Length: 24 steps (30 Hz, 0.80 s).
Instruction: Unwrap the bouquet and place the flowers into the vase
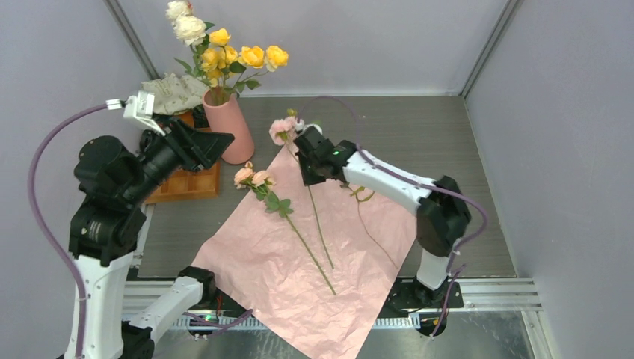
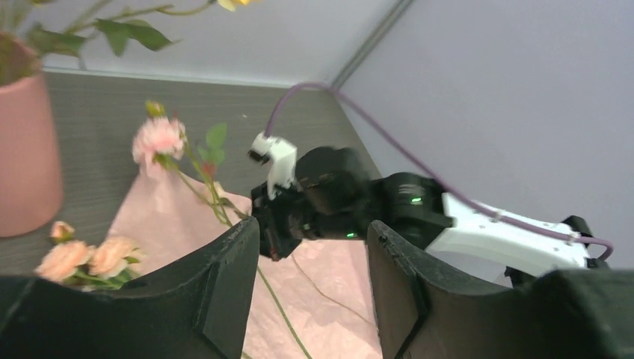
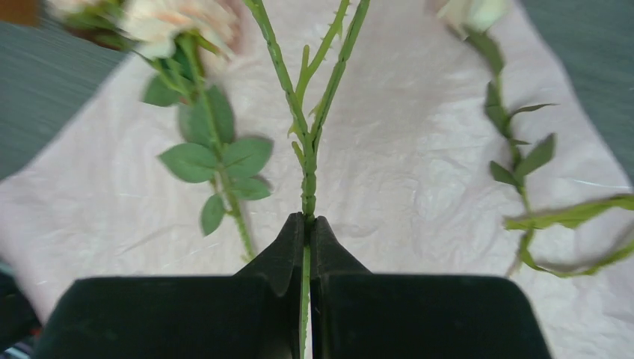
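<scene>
The salmon-pink vase (image 1: 228, 127) stands at the back left and holds yellow and cream roses (image 1: 224, 56). The bouquet is unwrapped, and its pink paper (image 1: 299, 277) lies flat on the table. A pink rose (image 1: 282, 129) lies on the paper's far corner. My right gripper (image 1: 306, 176) is shut on its thorny green stem (image 3: 308, 172), just below a fork. Peach roses (image 1: 253, 178) lie loose on the paper to the left. My left gripper (image 1: 213, 143) hangs open and empty beside the vase, its fingers (image 2: 232, 277) partly apart.
An orange compartment tray (image 1: 187, 183) sits left of the vase, with a patterned cloth (image 1: 176, 91) behind it. A thin leafy sprig (image 3: 516, 164) lies right of the held stem. Grey walls close in the table's left, back and right sides.
</scene>
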{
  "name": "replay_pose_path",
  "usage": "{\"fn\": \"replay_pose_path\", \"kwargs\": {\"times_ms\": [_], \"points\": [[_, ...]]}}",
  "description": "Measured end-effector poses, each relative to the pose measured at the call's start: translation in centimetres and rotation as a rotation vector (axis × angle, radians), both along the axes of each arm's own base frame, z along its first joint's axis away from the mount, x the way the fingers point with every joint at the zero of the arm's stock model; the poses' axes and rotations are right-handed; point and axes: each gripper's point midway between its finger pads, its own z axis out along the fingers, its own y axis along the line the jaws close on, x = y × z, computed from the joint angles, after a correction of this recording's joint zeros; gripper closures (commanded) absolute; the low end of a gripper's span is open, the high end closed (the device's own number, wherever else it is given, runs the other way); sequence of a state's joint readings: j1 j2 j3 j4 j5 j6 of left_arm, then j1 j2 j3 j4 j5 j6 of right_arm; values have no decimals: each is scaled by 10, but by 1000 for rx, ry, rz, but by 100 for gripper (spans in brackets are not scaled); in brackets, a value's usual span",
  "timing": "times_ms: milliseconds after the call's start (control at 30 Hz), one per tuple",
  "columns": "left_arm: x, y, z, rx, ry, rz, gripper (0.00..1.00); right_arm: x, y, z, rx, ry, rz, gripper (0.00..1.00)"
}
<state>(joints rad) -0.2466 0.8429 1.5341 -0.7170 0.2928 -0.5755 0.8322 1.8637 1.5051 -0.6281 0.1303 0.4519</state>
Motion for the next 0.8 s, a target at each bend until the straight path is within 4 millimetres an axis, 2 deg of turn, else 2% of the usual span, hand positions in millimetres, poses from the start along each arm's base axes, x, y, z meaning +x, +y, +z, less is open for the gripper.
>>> {"fn": "replay_pose_path", "kwargs": {"times_ms": [133,267,333,400,500,567,667,800], "points": [[16,-30,-15,-64,70,-142,41,-10,-16,105,150,-162,-9,99],[31,-57,-29,-142,130,-275,38,-34,-45,213,339,-338,-16,99],[40,-67,-36,-181,155,-326,37,-48,-60,257,427,-415,-16,99],[44,-76,-39,-213,158,-372,34,-61,-70,286,493,-462,-5,99],[44,-95,-32,-253,122,-461,22,-80,-74,312,585,-488,39,99],[38,-113,-23,-273,89,-543,15,-87,-68,319,631,-483,76,99],[23,-143,-9,-301,27,-685,11,-93,-54,318,671,-451,131,99],[8,-168,-4,-308,-16,-803,11,-101,-35,310,704,-394,193,99]]}}
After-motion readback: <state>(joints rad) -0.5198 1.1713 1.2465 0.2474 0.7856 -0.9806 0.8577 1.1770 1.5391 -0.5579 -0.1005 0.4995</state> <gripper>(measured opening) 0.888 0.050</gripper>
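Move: The pink flower's stem, already pinched low in the right gripper, lies from the left gripper about 10 cm ahead, 14 cm right and 36 cm below; the left gripper is correspondingly the right's meeting place. From the right hand, the vase stands some 9 cm ahead, 18 cm left and 2 cm up, and the peach flowers' heads lie about 2 cm ahead, 13 cm left and 8 cm below. Raise the pink flower about 30 cm with the right gripper, drawing back some 10 cm and swinging its fingers from pointing down round to the left, keeping the pinch on the stem. Meanwhile bring the left gripper some 16 cm right, dipping and reaching forward a little before drawing back, turn it about 45 degrees clockwise and open the jaws wide at the stem just above the right fingers. ##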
